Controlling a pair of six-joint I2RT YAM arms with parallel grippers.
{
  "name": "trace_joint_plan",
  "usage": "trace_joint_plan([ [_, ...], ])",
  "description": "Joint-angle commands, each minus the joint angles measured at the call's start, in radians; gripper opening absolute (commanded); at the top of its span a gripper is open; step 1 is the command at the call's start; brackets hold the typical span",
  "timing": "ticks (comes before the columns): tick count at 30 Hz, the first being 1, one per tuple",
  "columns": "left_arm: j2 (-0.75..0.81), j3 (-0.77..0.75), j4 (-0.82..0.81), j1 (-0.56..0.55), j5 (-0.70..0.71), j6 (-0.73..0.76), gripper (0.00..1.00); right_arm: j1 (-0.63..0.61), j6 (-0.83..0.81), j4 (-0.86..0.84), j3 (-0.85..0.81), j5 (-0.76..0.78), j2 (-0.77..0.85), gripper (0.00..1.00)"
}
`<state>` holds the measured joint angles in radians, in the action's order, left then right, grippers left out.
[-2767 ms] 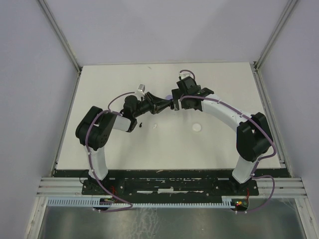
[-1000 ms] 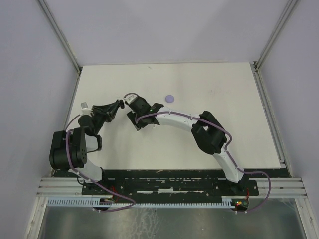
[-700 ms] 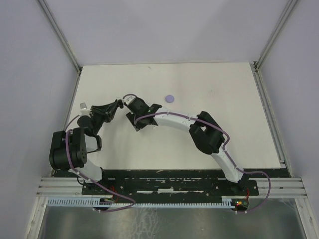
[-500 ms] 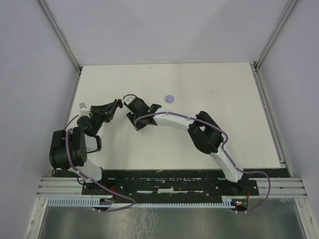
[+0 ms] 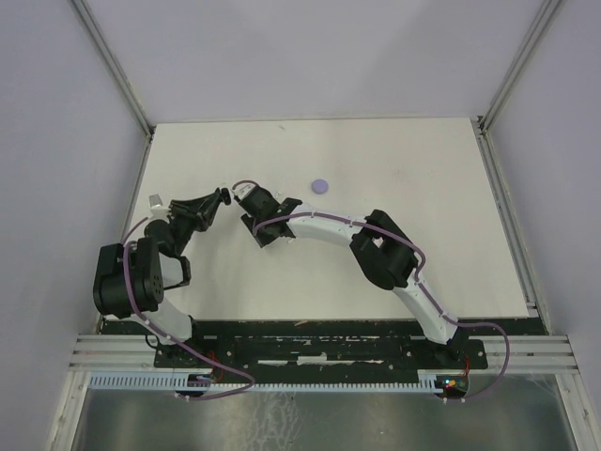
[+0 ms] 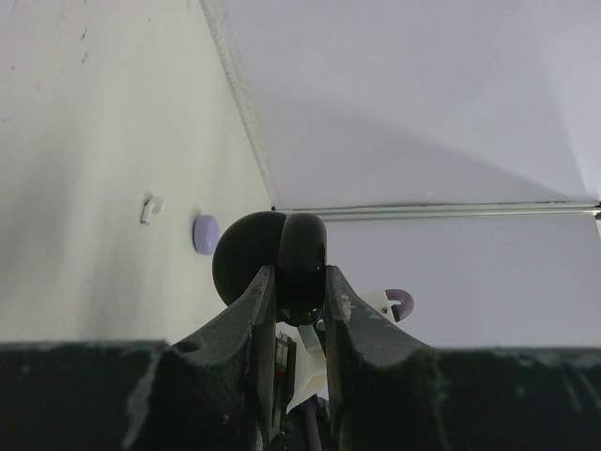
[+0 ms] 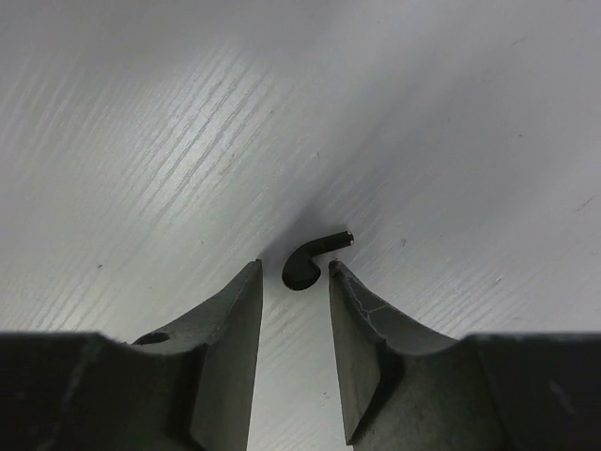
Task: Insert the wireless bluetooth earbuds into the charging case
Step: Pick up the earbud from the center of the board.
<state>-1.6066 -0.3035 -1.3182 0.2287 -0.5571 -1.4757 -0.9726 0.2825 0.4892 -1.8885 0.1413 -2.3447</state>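
Observation:
My left gripper [image 6: 299,274] is shut on the black round charging case [image 6: 282,252] and holds it off the table at the left [image 5: 222,197]. In the right wrist view a black earbud [image 7: 305,269] lies on the white table, right between the tips of my right gripper [image 7: 294,271]. Its jaws are open, with a gap still showing on the left side of the bud. From above, the right gripper [image 5: 255,228] points down at the table just right of the left one. A white earbud [image 6: 148,209] lies on the table beyond the case.
A small round lilac disc [image 5: 321,185] sits on the white table [image 5: 423,188] behind the right wrist; it shows in the left wrist view too, lilac disc [image 6: 205,234]. Grey walls stand on the other three sides of the table.
The right gripper's jaws have narrowed around the black earbud and the right arm has crept slightly left. The left arm and the case have moved left.

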Motion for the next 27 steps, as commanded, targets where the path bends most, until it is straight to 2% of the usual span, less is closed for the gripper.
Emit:
trace_joint_plan([
  [1,-0.008,0.003,-0.078,0.007,-0.017,-0.046,0.03,-0.001,-0.005,-0.018,-0.047,0.029,-0.009,0.42],
  [10,-0.014,0.004,-0.086,0.008,-0.019,-0.049,0.03,-0.001,-0.004,-0.018,-0.047,0.044,-0.009,0.33],
  [15,-0.014,0.004,-0.087,0.008,-0.021,-0.051,0.03,0.0,0.005,-0.028,-0.032,0.074,0.01,0.21],
  [20,-0.006,-0.001,-0.075,0.008,-0.029,-0.047,0.03,0.0,0.041,-0.09,0.066,0.172,0.095,0.13],
  [23,0.004,-0.006,-0.06,0.008,-0.035,-0.04,0.03,0.011,0.068,-0.137,0.14,0.22,0.167,0.12],
  [27,0.026,-0.013,-0.029,0.008,-0.045,-0.028,0.03,0.044,0.064,-0.153,0.225,0.203,0.246,0.11],
])
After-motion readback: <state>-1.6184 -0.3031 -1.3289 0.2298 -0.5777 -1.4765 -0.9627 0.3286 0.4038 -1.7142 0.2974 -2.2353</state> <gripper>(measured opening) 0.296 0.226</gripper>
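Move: Right at the right hand's open fingertips lies the black earbud, about 1 cm ahead and practically level in height. Its twin sits some 5 cm to the right of it, a white earbud about 10 cm farther out and 3 cm right of it, and the lavender case roughly 12 cm out and 13 cm right of it. From the left hand, still holding the black charging case, that earbud lies about 8 cm back, 6 cm right and 14 cm below. Closing on the earbud while easing about 1 cm forward along the board, the right fingers pinch its round head between their tips. The hand then swings some 4 cm to the right, away from the case in the left hand, rising about 1 cm late on and turning roughly 10 degrees, mostly clockwise. ##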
